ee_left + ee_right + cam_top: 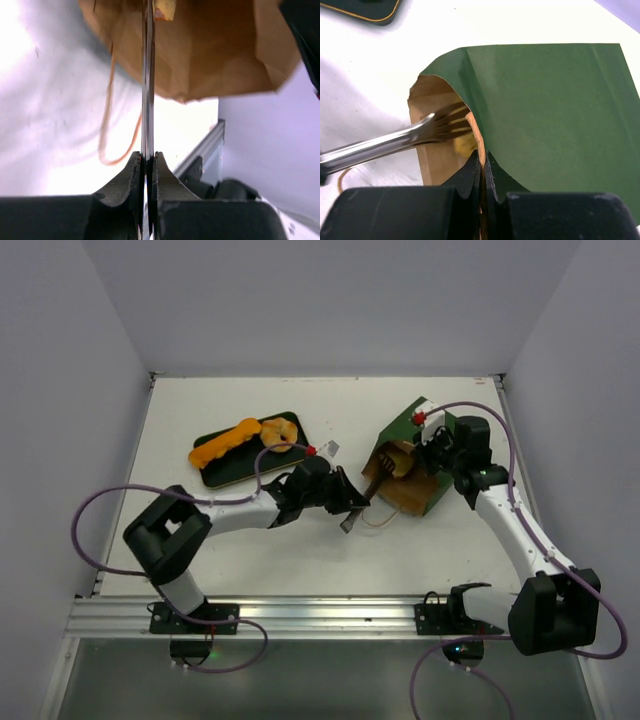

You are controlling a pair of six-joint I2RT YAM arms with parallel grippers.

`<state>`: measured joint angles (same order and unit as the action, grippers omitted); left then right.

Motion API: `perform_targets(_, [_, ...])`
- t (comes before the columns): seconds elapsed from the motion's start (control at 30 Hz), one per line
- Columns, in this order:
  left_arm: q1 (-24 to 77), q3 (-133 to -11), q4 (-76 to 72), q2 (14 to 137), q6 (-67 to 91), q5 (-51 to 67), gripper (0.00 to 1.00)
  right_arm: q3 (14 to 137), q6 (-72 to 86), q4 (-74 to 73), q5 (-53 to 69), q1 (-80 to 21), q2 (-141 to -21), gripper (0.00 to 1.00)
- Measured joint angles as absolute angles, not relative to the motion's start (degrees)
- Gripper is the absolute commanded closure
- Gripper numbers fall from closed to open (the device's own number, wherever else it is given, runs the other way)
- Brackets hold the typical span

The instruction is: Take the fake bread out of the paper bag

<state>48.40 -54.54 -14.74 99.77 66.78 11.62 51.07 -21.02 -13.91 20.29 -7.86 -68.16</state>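
Observation:
The paper bag (420, 465) lies on its side, mouth facing left, dark green outside (555, 110) and brown inside (210, 50). My left gripper (352, 502) is shut on a metal fork (378, 475), seen edge-on in the left wrist view (147, 75), between the fingers (148, 157). The fork's tines (445, 122) reach into the bag's mouth, by a yellow bread piece (462, 145). My right gripper (432, 445) is shut on the bag's upper rim (483, 160). An orange loaf (225, 443) and a golden roll (279, 432) lie on the dark green tray (225, 472).
A twine handle (107, 125) loops on the table below the bag's mouth. A small orange-tan piece (165, 9) shows inside the bag. The tray's corner (365, 10) shows in the right wrist view. The metal rail (300, 615) runs along the near edge.

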Motion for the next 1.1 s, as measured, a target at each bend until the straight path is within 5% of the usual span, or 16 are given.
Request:
perform_targets(0.4, [48.58, -39.53, -8.58, 74.35, 61.71, 16.01, 1.0, 51.05, -19.92, -12.38, 17.37, -7.81, -68.16, 1.0])
perform_targets(0.73, [47.99, -34.63, 13.61, 47.22, 54.46, 16.53, 1.0, 50.41, -19.92, -12.16, 17.02, -7.42, -68.16, 1.0])
perform_targets(1.1, [23.86, -38.79, 24.53, 43.51, 49.8, 11.97, 1.0, 50.39, -19.92, -12.03, 16.97, -7.38, -68.16, 1.0])
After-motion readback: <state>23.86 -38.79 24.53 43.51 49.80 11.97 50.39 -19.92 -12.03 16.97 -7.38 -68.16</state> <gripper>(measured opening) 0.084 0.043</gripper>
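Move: The dark tray, where the bread in the left hand's tongs is going, lies about 20 cm ahead and 27 cm left of that hand, some 10 cm below. In the tray, the ring bread is about 22 cm ahead and 20 cm left of the hand, the long bread 20 cm ahead and 34 cm left. The bag mouth is 7 cm ahead and 10 cm right, nearly level. From the right hand the tray lies about 10 cm ahead and 42 cm left, 18 cm down. Back, left and up, the left hand draws the tongs and the bread pinched in them out of the bag mouth. Then it swings on leftward and forward towards the tray, wrist turning counter-clockwise some 25 degrees, to end about 23 cm left of its start and 9 cm higher. The fingers stay shut on the tongs; the right hand keeps its pinch on the bag's rim, almost still. ##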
